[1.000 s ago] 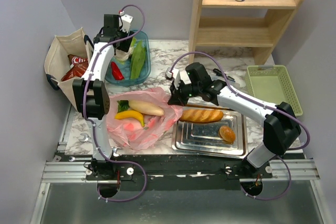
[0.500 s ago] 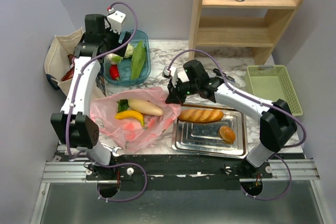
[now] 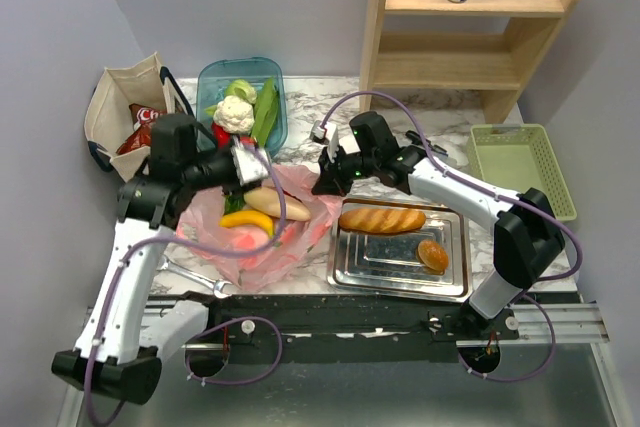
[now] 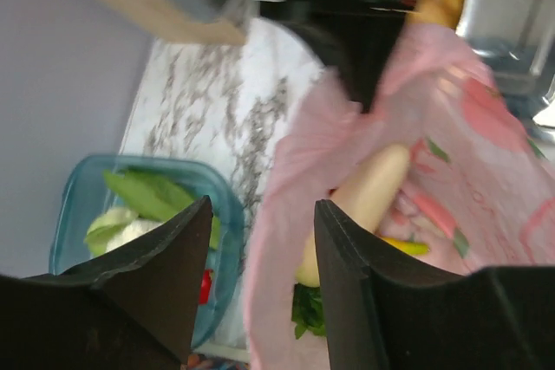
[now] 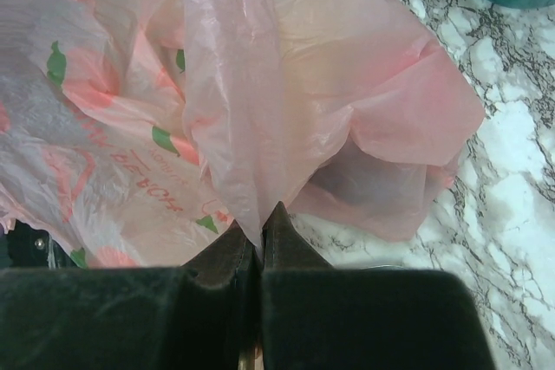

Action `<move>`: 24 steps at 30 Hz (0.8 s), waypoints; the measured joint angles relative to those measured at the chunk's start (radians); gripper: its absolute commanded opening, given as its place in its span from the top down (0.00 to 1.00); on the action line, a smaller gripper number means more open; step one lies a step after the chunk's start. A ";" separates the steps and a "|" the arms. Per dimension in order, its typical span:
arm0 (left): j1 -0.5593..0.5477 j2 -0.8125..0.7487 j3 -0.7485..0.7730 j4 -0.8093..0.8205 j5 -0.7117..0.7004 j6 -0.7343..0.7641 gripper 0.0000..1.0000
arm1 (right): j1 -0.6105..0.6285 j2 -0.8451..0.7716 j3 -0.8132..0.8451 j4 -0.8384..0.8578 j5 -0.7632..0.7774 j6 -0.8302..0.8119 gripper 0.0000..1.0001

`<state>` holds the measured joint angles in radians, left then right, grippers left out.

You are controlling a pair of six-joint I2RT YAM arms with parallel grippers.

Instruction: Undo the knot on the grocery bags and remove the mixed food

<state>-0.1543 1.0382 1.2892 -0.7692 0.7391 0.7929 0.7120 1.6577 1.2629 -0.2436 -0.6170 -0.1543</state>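
The pink plastic bag lies open on the marble top; no knot shows. Inside it are a banana, a pale long vegetable and some green leaves. My right gripper is shut on the bag's right rim, a fold of pink film pinched between its tips. My left gripper hovers open over the bag's far left rim. In the left wrist view its jaws stand apart with the pink rim and the pale vegetable beyond them. The canvas tote at far left holds chip bags.
A blue container behind the bag holds cauliflower, a green vegetable and something red. A metal tray to the right carries a baguette and a bun. A green basket and a wooden shelf stand at the back right.
My left arm let the cauliflower go into the blue container, then swung up and across over the pink bag. The right gripper kept its pinch on the bag.
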 measured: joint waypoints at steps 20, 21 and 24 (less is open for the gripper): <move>-0.205 0.100 -0.550 0.192 -0.174 0.573 0.11 | 0.000 -0.001 -0.009 0.039 0.011 0.050 0.99; -0.211 0.124 -0.550 0.231 -0.191 0.570 0.11 | -0.001 -0.002 -0.009 0.040 0.014 0.049 0.99; -0.235 0.176 -0.551 0.325 -0.237 0.552 0.10 | -0.003 -0.003 -0.009 0.041 0.024 0.049 0.99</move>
<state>-0.3889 1.2144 0.7380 -0.4438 0.5026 1.3445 0.7094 1.6543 1.2537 -0.2028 -0.5930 -0.1055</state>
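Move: The long pale gourd in the open pink bag lies about 26 cm below the left hand, some 5 cm to its right and nearly level fore and aft. The yellow pepper is roughly 3 cm left of the hand and 2 cm back; the green leafy vegetable is about 6 cm left and 1 cm ahead, both as low as the gourd. From the right hand, the gourd is about 10 cm left, 4 cm back and 12 cm below. With the right gripper still pinching the bag's gathered edge and holding almost still, the left hand swings back about 6 cm, then plunges some 22 cm into the bag towards the pale gourd, easing forward again on the way down. Its fingers tip downward by roughly 30 degrees, turn clockwise and spread from half to nearly wide open, lining up astride the gourd. ##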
